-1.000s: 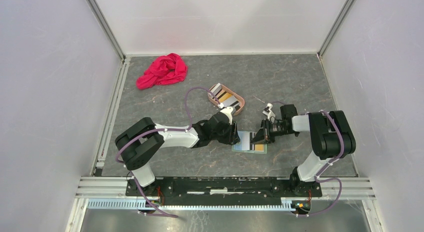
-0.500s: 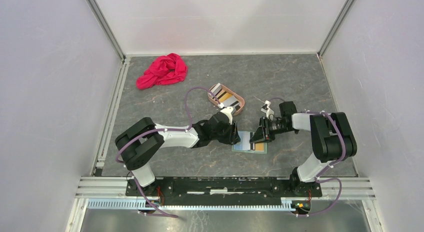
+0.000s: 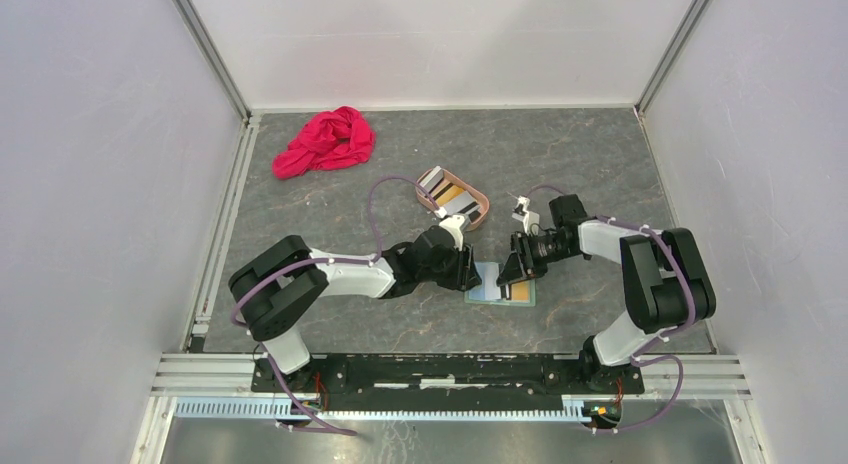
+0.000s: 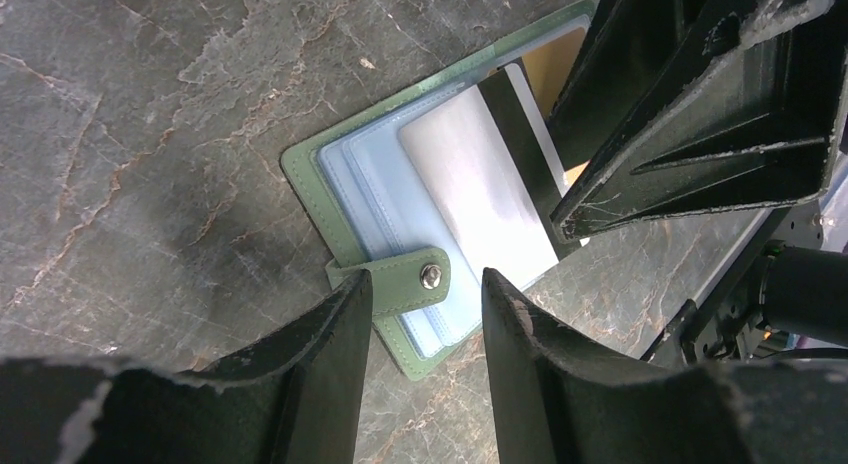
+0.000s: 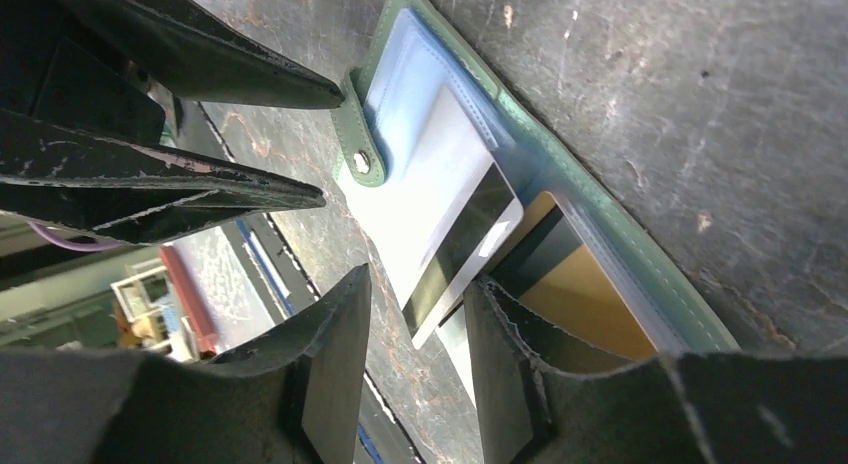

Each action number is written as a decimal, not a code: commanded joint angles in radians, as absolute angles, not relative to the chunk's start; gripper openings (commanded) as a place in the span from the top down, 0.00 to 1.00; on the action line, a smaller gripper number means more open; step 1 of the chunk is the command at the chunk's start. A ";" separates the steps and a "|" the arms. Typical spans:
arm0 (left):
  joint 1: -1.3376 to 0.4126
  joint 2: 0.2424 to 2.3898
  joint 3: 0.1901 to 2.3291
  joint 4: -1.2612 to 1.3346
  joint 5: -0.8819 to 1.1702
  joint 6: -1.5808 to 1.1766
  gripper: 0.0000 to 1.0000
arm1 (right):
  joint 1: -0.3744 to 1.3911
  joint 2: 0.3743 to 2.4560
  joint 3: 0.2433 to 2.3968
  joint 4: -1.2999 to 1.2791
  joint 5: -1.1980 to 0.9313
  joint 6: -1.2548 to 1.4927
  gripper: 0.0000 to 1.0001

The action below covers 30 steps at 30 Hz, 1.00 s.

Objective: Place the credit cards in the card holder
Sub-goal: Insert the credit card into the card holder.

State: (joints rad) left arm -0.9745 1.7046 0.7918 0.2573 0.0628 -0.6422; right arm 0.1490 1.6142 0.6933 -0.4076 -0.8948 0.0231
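The card holder point(image 3: 488, 292) lies open on the table, sage green outside and light blue inside point(image 4: 370, 164), with its snap tab point(image 4: 405, 281) folded over the left edge. A white credit card with a dark stripe point(image 4: 480, 184) sits partly in a pocket, with an orange card point(image 5: 585, 299) in the pocket beside it. My left gripper point(image 4: 425, 304) is open, its fingers straddling the snap tab end. My right gripper point(image 5: 415, 304) is open at the opposite end, with the white card's point(image 5: 440, 214) protruding corner between its fingers, a gap on each side.
A pinkish-tan oval tray point(image 3: 478, 209) holding more cards point(image 3: 447, 192) stands just behind the two grippers. A crumpled red cloth point(image 3: 325, 141) lies at the back left. White walls enclose the table on three sides.
My right gripper has opened and let go of the white card, and its wrist has shifted slightly left and back. The left arm has stayed where it was.
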 commanded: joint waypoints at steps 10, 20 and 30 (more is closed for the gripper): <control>-0.930 1.643 0.718 0.414 0.165 -0.676 0.49 | 0.258 1.598 0.759 -0.461 -0.719 -0.114 0.46; -0.884 1.632 0.660 0.517 0.245 -0.726 0.49 | 0.335 1.612 0.827 -0.532 -0.696 -0.251 0.40; -0.867 1.627 0.640 0.558 0.273 -0.744 0.49 | 0.427 1.624 0.880 -0.597 -0.608 -0.338 0.34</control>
State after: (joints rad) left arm -0.8791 1.6619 0.6624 0.4854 0.2459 -0.7074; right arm 0.3912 1.6135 0.8448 -0.5781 -0.6964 -0.2508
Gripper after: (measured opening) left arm 0.513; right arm 0.649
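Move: The white card lies in the open card holder, its middle about 2 cm to the right hand's left, level fore-and-aft and 2 cm below. From that hand the snap flap is some 6 cm left, 1 cm back and 2 cm below. The gold card is 4 cm right, 1 cm back and 2 cm below. From the left hand, the white card is about 5 cm right, level fore-and-aft, 3 cm below. The opening right hand pushes the white card left, going about 2.5 cm, turning counter-clockwise; the left rises 2 cm. ##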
